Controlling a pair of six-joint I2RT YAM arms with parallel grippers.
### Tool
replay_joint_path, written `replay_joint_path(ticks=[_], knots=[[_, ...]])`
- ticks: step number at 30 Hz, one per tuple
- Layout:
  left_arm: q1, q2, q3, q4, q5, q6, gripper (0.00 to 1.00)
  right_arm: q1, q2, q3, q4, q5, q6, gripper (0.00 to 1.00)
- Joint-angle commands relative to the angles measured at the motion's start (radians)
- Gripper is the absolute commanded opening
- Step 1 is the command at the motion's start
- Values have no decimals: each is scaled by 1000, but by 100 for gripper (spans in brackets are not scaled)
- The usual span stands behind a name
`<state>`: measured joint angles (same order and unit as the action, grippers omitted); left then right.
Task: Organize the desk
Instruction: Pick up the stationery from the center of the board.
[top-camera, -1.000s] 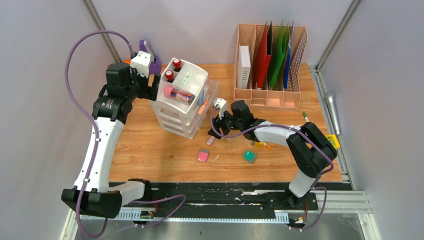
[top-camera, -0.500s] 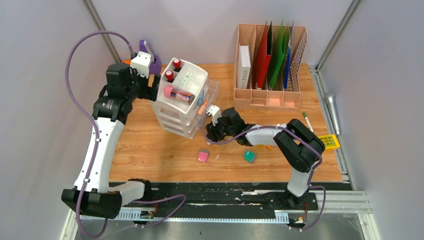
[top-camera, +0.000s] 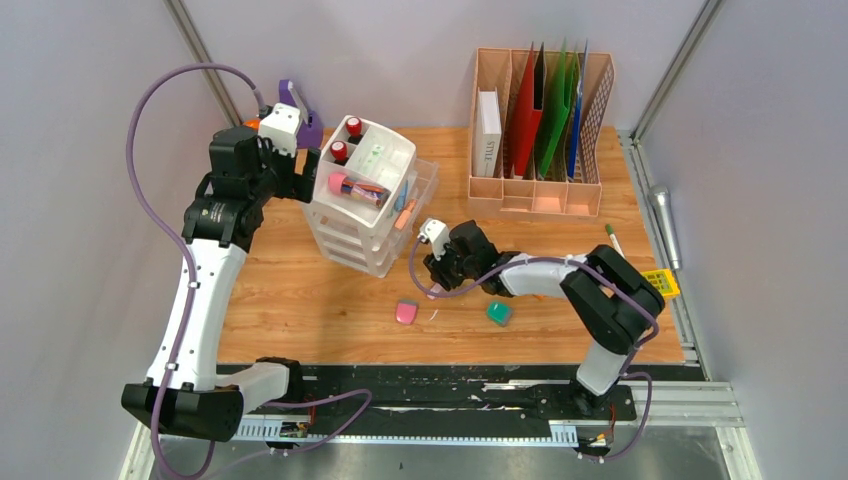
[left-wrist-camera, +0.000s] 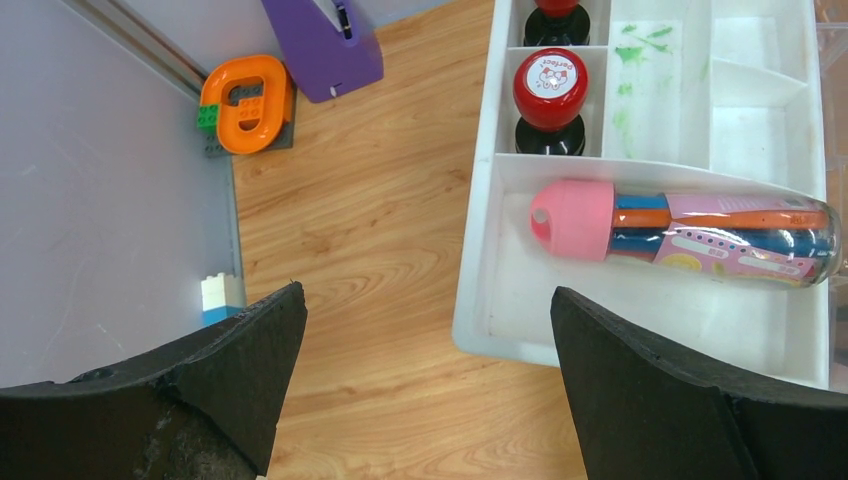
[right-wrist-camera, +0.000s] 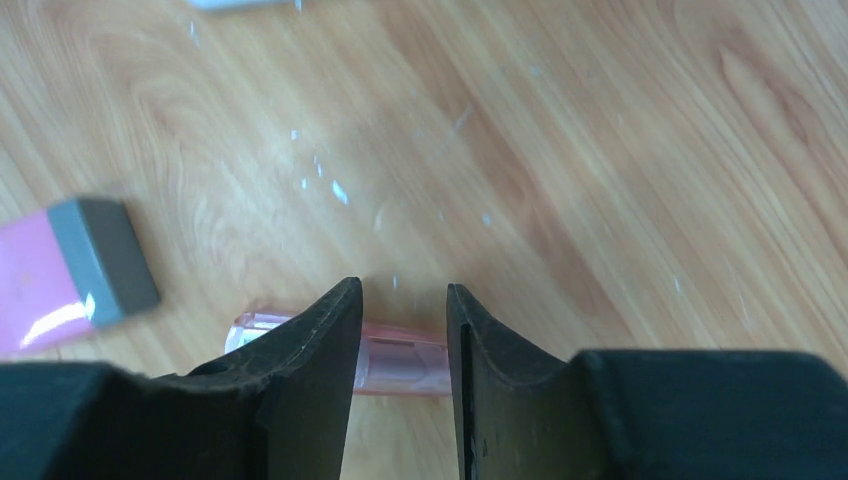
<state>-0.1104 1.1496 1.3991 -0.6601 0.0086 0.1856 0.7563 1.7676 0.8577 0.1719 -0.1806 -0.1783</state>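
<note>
The desk (top-camera: 300, 290) is a light wood-grain top. My right gripper (top-camera: 436, 280) is low over it, in front of the white drawer unit (top-camera: 365, 200). In the right wrist view the right gripper (right-wrist-camera: 400, 290) stands narrowly open. A small pink translucent tube (right-wrist-camera: 400, 355) lies crosswise on the wood under its fingers, its left end showing past the left finger. My left gripper (left-wrist-camera: 425, 295) is wide open and holds nothing. It hovers at the left edge of the unit's top tray (left-wrist-camera: 480, 320), which holds a pink-capped pen tube (left-wrist-camera: 690, 225) and red stamps (left-wrist-camera: 550, 85).
A pink eraser (top-camera: 406, 311) and a green block (top-camera: 499, 312) lie near the front. A tan file rack (top-camera: 540, 125) stands at the back right. A marker (top-camera: 612, 240) and a yellow item (top-camera: 662, 282) lie at the right edge, a purple object (left-wrist-camera: 325, 45) and an orange brick (left-wrist-camera: 245, 100) at the back left.
My right gripper has come down toward the front over the pink tube, and its jaws have narrowed. The left arm has stayed put.
</note>
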Motion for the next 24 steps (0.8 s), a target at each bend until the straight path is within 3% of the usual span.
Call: replay_joint_path(ticks=[1,4,7,12,14,24], knots=[[4,-26,2,35,19,-1,100,-8,-142,-57,-93,63,-100,37],[4,-27,-1,34,27,-3,100,-28,-229,-80,-154,74,-133,38],[4,-27,0,32,34,-4,100,-37,-313,-80,-249,30,-180,47],[5,-26,-1,34,35,-3,100,-35,-373,-19,-454,-171,-345,84],[5,-22,-1,36,35,-4,100,-36,-354,14,-519,-206,-415,93],[5,-12,0,34,32,2,100,-12,-131,179,-599,-215,-629,97]])
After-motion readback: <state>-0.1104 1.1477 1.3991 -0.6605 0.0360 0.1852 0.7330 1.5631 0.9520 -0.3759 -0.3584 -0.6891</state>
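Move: The pink highlighter lies almost under the right fingertips, about 2 cm back of the hand point and 1 cm below it. From that hand the pink eraser is some 6 cm back and 6 cm to the left, and the green eraser 6 cm back and about 13 cm to the right. From the left hand the highlighter lies roughly 7 cm back, 29 cm to the right and 33 cm below. Backing off from a low, half-shut approach, the right hand swings right, back and up off the pink highlighter, about 5 cm right and 6 cm up at most, then eases slightly left and sinks about 2 cm. Meanwhile the fingers spread from about a third to nearly wide open and the wrist turns some 25 degrees counter-clockwise, pointing more steeply down. ##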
